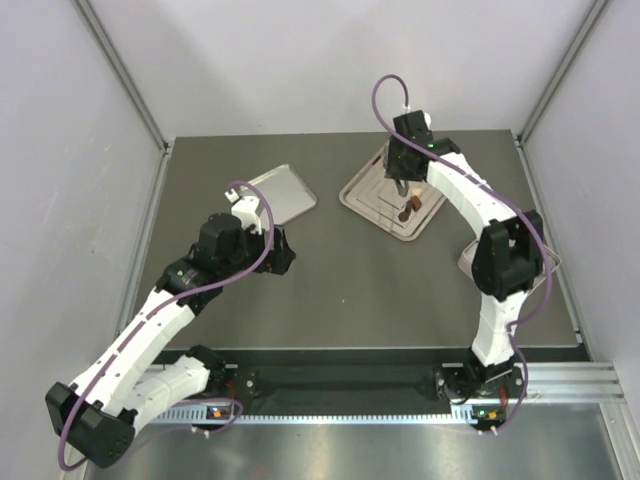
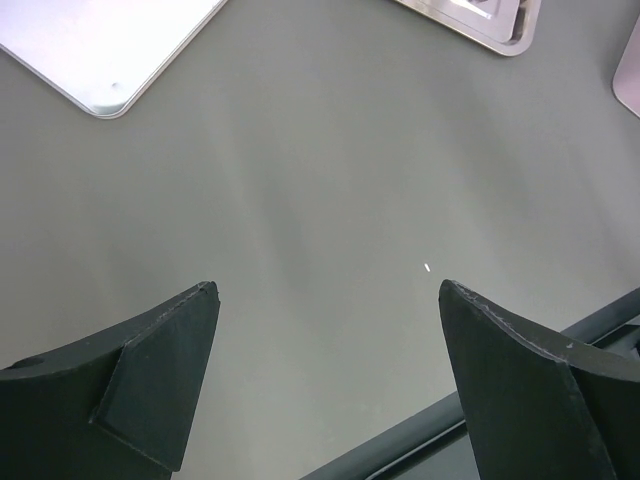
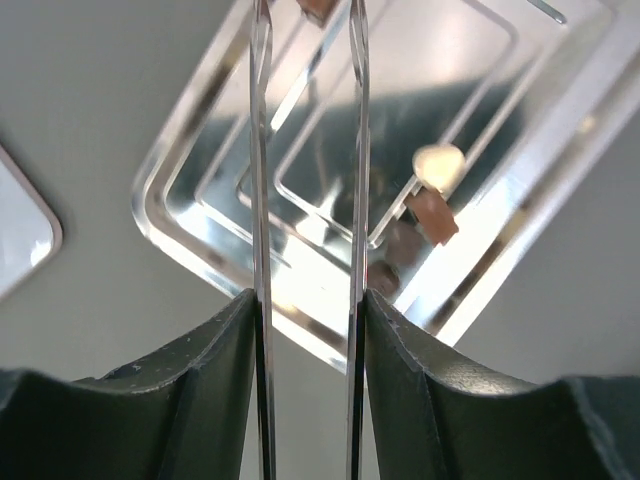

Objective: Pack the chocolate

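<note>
A few chocolate (image 3: pixel 432 215) pieces, brown, dark and one cream, lie in a cluster on the ridged silver tray (image 3: pixel 190 240). From above the chocolate (image 1: pixel 409 211) shows near that tray's (image 1: pixel 365 195) right side. My right gripper (image 3: pixel 308 300) is shut on thin metal tongs (image 3: pixel 262 150), whose blades reach over the tray. A brown piece (image 3: pixel 318 8) shows between the blade tips at the top edge of the right wrist view. The right gripper (image 1: pixel 403 183) hangs above the tray. My left gripper (image 2: pixel 328 290) is open over bare table, at mid-left (image 1: pixel 281 256).
A second, flat silver tray (image 1: pixel 287 193) lies behind the left gripper, its corner (image 2: pixel 100 60) in the left wrist view. A pink box (image 1: pixel 468 262) sits partly hidden behind the right arm. Grey walls close in the table on three sides.
</note>
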`<state>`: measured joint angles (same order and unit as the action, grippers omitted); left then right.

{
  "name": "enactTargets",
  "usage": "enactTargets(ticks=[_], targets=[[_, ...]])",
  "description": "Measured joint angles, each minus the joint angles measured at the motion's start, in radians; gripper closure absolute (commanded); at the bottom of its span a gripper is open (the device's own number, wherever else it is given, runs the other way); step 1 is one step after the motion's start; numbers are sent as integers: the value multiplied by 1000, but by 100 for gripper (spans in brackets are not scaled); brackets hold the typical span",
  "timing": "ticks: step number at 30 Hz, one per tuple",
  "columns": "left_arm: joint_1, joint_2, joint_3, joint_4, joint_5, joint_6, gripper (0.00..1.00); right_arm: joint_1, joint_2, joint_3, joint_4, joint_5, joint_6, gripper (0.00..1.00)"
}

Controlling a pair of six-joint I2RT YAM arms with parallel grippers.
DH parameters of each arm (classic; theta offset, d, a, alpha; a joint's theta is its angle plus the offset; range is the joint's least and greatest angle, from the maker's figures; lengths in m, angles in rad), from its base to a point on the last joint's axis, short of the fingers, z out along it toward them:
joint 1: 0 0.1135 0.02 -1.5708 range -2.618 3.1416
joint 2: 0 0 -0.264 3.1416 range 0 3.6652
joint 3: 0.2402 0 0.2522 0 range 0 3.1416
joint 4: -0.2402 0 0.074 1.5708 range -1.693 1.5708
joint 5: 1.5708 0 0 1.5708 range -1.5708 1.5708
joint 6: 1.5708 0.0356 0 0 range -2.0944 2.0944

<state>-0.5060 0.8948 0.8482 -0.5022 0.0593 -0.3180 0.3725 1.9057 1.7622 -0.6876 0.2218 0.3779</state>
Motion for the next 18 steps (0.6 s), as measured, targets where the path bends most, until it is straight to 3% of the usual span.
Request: enactTargets(ticks=[9,18], targets=[[0,0,0,0,-17,3,4,5,151,32,114,51,89,56],[0,0,0,0,-21,4,4,5,165,-3,232,56,116,56]])
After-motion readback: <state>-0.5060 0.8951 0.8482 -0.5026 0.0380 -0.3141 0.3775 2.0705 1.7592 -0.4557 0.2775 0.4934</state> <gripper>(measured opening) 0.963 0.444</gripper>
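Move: The brown chocolate at the tray's far left is the right hand's goal, some 6 cm ahead, about 1 cm left and roughly 6 cm below. A second brown piece sits about 2 cm left of it; the pale chocolate lies 2 cm back and 5 cm right of the hand, with a brown block 5 cm back and 5 cm right. From the left hand, the goal is roughly 26 cm ahead, 21 cm right and 11 cm below. Bring the right gripper forward and down together towards the brown chocolate at the tray's far left, about 5 cm each way, easing slightly left. Do most of the sinking first, then glide on forward nearly level while turning the wrist a few degrees clockwise. Keep the fingers half open, astride the piece's line, and don't close yet. ##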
